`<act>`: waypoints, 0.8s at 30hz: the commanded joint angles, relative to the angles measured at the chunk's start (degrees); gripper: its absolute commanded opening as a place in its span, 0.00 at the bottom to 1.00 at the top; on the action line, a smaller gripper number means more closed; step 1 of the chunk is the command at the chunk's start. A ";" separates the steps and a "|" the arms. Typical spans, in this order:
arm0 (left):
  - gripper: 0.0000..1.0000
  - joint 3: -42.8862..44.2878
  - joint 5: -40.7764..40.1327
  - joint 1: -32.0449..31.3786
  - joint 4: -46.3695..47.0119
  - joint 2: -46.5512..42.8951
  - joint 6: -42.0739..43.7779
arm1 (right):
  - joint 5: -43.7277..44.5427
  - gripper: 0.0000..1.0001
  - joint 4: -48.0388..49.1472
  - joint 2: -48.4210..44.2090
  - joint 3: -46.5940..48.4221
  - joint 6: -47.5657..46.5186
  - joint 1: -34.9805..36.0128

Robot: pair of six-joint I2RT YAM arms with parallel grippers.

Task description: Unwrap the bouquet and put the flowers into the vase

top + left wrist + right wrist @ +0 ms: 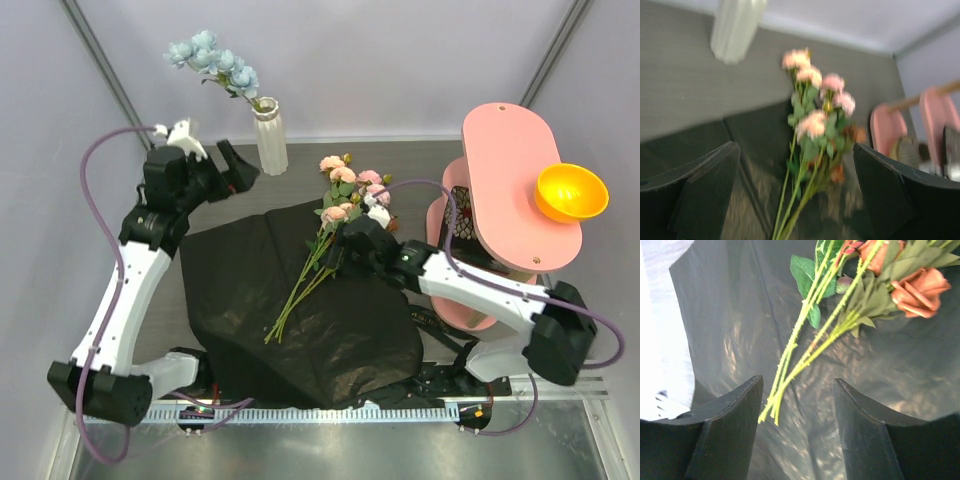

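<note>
The white ribbed vase [269,136] stands at the back with a pale-blue flower spray [215,58] in it. The bouquet's black paper [300,320] lies spread flat on the table. On it lie the pink, peach and rust flowers [345,192], their green stems [298,292] pointing toward the near left. My left gripper [238,168] hangs open just left of the vase, nothing between its fingers [710,195]. My right gripper [797,415] is open low over the paper, close to the flower heads.
A pink two-level stand [510,185] occupies the right side, with an orange bowl [571,192] on its top. Walls close in at the back and both sides. A toothed rail [330,410] runs along the near edge.
</note>
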 commanded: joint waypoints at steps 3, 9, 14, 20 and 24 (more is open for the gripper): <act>1.00 -22.32 16.18 0.13 -3.51 -13.46 -1.16 | 4.98 0.53 5.21 14.52 9.77 11.38 0.15; 0.98 -30.95 21.89 0.21 -1.40 -22.27 -6.08 | 1.55 0.38 11.70 25.43 10.56 19.39 0.15; 0.97 -31.57 24.01 0.13 -2.97 -23.77 -5.04 | 1.90 0.36 13.03 30.10 11.27 21.58 0.85; 0.97 -31.75 24.54 0.13 -4.12 -24.64 -3.80 | 3.13 0.25 12.77 32.57 13.11 20.89 1.12; 0.97 -31.75 24.37 0.13 -3.86 -24.47 -3.80 | 7.60 0.20 7.51 30.21 15.04 19.31 1.73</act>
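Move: The flower stems, at the spot where the right fingers will close, lie about 5 cm ahead of the right hand, 8 cm to its left and 12 cm below. The peach and pink blooms lie some 23 cm ahead and 5 cm to its right; the nearest orange rose is about 9 cm ahead and 5 cm right. From the left hand, that grasp spot is roughly 9 cm back, 15 cm right and 31 cm down. The right fingertips close around a couple of the stems below the leaves, narrowing from well open to nearly shut. To get there the hand goes left and forward, then mostly sinks, some 12 cm in all, its fingers tipping steeper down and turning slightly clockwise. The left hand, empty and open, pulls back about 15 cm and down from the vase, turning clockwise, then all but stops. ##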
